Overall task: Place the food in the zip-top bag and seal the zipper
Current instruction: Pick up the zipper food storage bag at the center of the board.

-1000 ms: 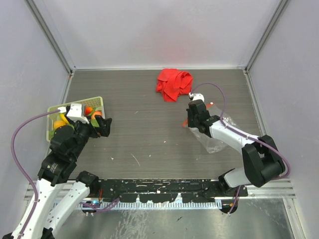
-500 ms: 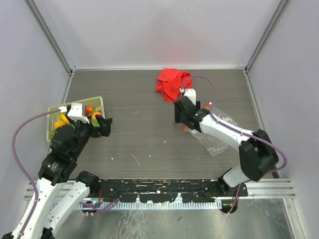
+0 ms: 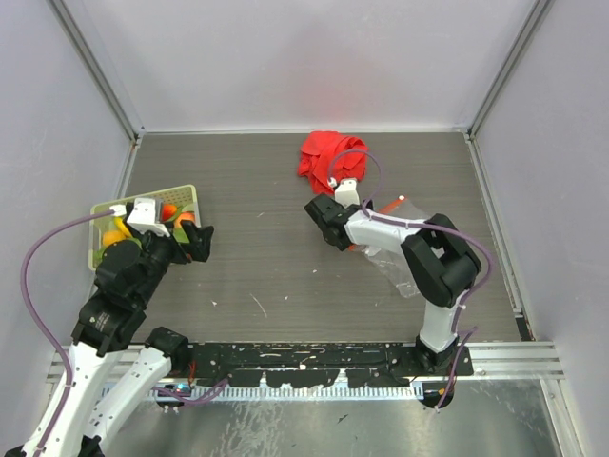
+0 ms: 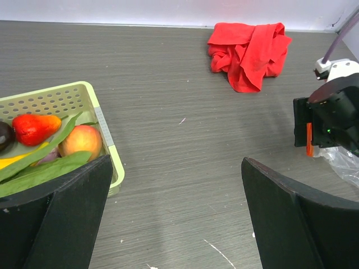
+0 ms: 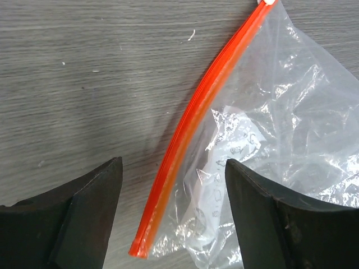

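The food [image 4: 35,128] lies in a pale green basket [image 4: 96,110] at the left: a red piece, an orange-pink fruit [image 4: 82,140], green pods [image 4: 42,170], a dark purple piece [image 4: 4,135]. My left gripper [image 4: 179,224] hangs open just right of the basket, over bare table. The clear zip-top bag [image 5: 275,140] lies flat on the table at the right [image 3: 409,271]. Its red-orange zipper [image 5: 193,120] runs between the fingers of my right gripper [image 5: 174,218], which is open above the strip's near end and grips nothing.
A crumpled red cloth [image 3: 331,160] lies at the back, just behind the right wrist. The basket [image 3: 181,191] sits against the left wall. Grey walls close the table on three sides. Bare wood-grain table lies between the two arms.
My right gripper has opened and let go of the bag's mouth, and its wrist has swung left toward the table's middle. The bag stays on the table. The left arm has not moved.
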Robot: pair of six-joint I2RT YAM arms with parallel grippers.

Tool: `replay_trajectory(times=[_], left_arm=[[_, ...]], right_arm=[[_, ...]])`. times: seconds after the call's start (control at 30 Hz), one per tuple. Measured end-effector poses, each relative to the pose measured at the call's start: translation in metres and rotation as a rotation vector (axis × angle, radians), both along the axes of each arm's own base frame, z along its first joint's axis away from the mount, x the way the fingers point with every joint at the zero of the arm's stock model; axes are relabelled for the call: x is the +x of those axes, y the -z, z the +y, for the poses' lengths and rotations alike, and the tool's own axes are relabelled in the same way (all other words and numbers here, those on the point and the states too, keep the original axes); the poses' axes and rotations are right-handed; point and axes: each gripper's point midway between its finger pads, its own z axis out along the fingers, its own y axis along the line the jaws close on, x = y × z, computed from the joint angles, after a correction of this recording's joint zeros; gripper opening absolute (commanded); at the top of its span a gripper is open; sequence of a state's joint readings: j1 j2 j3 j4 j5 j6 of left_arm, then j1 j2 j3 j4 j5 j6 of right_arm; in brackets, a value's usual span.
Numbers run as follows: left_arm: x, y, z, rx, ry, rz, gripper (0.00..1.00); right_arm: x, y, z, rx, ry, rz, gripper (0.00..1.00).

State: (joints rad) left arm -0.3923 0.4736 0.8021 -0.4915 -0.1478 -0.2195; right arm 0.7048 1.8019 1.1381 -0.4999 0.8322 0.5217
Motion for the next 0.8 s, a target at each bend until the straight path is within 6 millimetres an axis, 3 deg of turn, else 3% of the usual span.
replay_trajectory(times=[0.17,0.33,0.43,0.6,0.8], left_arm=[[-0.001,-0.001,0.000,-0.002,0.000,-0.005,0.98],[-0.001,-0.001,0.001,-0.002,-0.002,-0.006,0.98],[-0.002,0.000,0.003,0.002,-0.011,0.002,0.98],[-0.006,-0.007,0.006,-0.012,-0.025,0.012,0.98],[-0.007,-0.006,0.002,-0.070,-0.031,0.056,0.98]], right_arm=[[0.001,0.019,-0.006,-0.068,0.020,0.027,0.63],[0.000,0.024,-0.010,-0.098,0.028,0.036,0.30],[0.000,0.023,-0.011,-0.105,0.027,0.034,0.18],[-0.001,0.012,-0.007,-0.083,0.005,0.016,0.10],[-0.005,-0.017,0.020,0.019,-0.092,-0.039,0.09]])
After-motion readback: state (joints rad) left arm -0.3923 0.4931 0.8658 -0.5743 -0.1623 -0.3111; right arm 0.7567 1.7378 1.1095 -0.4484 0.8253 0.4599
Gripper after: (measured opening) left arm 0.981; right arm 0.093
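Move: The near part of the storage bag's orange zipper lies just below the open right fingers, about 3 cm down and 1 cm to the right. The middle of the bag's clear body is some 9 cm to the right and 1 cm back of the hand; the red cloth lies about 18 cm ahead and 4 cm left. From the left hand the zipper part is roughly 10 cm ahead, 36 cm right and 26 cm below. Right hand sinks about 2.5 cm, pinches the bag's near zipper part, then rises some 4 cm while drifting left. ##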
